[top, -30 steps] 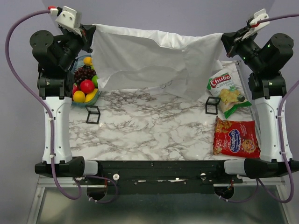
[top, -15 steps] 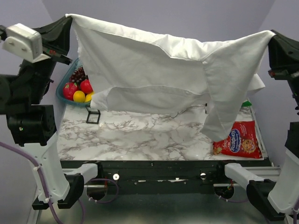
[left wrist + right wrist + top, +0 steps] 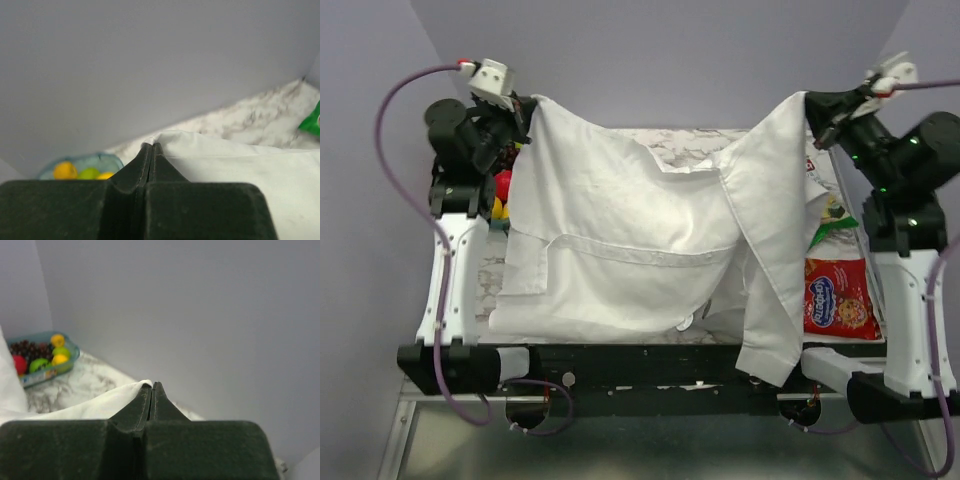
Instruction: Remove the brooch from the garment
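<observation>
The garment, a large white wrinkled shirt, is held up over the table by both grippers, with one sleeve hanging past the front edge. My left gripper is shut on the cloth's far-left corner, and the left wrist view shows white cloth pinched at the left gripper's tips. My right gripper is shut on the far-right corner, where the garment folds over the right gripper's closed tips. The brooch is not visible in any view.
A blue tub of fruit sits behind the shirt's left edge and also shows as the tub in the right wrist view. A red snack bag and a green-and-white chips bag lie at the right. Marble tabletop shows at the back.
Both arms swung the shirt up high, then brought it down and forward. It now hangs over the table's middle and front, hiding the small black frames; both grips stayed shut.
</observation>
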Controlling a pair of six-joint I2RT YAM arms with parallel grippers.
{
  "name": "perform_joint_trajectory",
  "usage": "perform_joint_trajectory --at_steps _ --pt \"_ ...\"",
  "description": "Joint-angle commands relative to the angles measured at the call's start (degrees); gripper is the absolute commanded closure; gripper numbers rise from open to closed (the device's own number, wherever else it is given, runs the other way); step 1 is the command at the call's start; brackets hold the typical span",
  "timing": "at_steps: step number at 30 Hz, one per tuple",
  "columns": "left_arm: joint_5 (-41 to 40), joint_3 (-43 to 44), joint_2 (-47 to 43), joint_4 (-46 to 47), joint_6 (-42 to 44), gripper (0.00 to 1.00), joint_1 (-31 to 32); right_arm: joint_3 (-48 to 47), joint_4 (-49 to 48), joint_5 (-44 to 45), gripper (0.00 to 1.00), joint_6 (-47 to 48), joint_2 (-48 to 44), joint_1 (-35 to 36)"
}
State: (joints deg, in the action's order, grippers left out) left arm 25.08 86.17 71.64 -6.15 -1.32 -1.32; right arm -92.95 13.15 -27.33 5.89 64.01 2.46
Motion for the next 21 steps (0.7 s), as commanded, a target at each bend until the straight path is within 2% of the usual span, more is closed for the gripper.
perform_joint_trajectory --at_steps 1,2,3,5,6,7,9,10,11,14,15,17,19,20,21 --pt "-2.75 -7.24 14.53 -0.26 8.78 1.0 1.15 8.73 -2.07 -6.05 0.99 0.61 9.97 0.0" --pt "-2.93 -6.72 17.89 -1.05 10.53 1.0 1.15 9.7 -1.99 -7.02 0.99 0.96 12.43 0.09" --pt "-3.19 -6.02 21.23 -2.97 10.55 1.0 1.15 10.67 -1.72 -9.03 0.99 1.84 18.63 0.44" --pt "-5.2 -3.04 30.11 -4.74 10.64 0.99 1.93 9.9 -0.68 -9.23 0.95 3.07 25.34 1.05" --pt "-6.44 -2.85 31.88 -4.22 10.73 0.9 2.89 7.63 -0.14 -8.36 0.93 2.99 28.25 1.4" --pt "-8.19 -3.02 33.64 -3.0 10.64 0.81 3.08 7.0 -1.36 -7.31 0.8 1.77 32.71 1.41" --pt "-9.96 -2.51 34.27 -2.02 11.6 0.68 3.69 4.45 -1.72 -2.23 0.64 1.23 35.3 1.58" --pt "-10.14 -1.54 34.36 -2.37 11.52 0.66 3.78 1.57 -1.81 -0.98 0.49 1.4 36.61 1.5" --pt "-10.57 0.56 34.45 -2.72 11.17 0.65 3.78 0.15 -1.2 0.16 0.44 2.1 36.8 1.58" --pt "-14.17 4.17 33.05 -4.39 8.01 0.56 3.78 -4.17 3.89 1.49 0.38 5.96 35.58 1.41" --pt "-14.01 4.35 32.35 -5.09 7.57 0.51 3.78 -4.52 5.9 0.45 0.37 7.54 34.88 1.41" --pt "-12.61 2.26 29.27 -5.18 7.39 0.48 3.96 -2.35 13.26 -0.96 0.37 13.86 32.08 1.41" --pt "-7.37 0.32 26.9 -7.28 7.65 0.45 4.22 -0.23 19.69 -3.68 0.37 22.61 30.66 1.5" --pt "-4.63 -1.17 26.37 -8.77 9.13 0.44 4.31 1.61 27.64 -4.48 0.37 25.63 30.3 1.41" --pt "-1.47 -1.96 26.19 -13.05 10.19 0.44 4.48 2.93 30.68 -3.61 0.37 28.01 29.78 1.41"
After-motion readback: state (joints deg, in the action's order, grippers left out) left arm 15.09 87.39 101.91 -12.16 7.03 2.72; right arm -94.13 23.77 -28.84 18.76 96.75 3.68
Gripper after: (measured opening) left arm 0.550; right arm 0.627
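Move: Both hands still hold the far corners of the hanging garment. The left hand's spot on the table lies about 11 cm ahead and 38 cm below. From that hand the fruit basket is some 12 cm ahead, 12 cm left; the left black stand 3 cm back, 7 cm left. The right hand's spot is about 17 cm ahead, 2 cm left, 37 cm below; from that hand the green chip bag is 10 cm ahead, 11 cm right, the right black stand 6 cm ahead, 6 cm right. Both hands swing the garment some 35 cm down and forward onto the table, open and rise about 10 cm. ##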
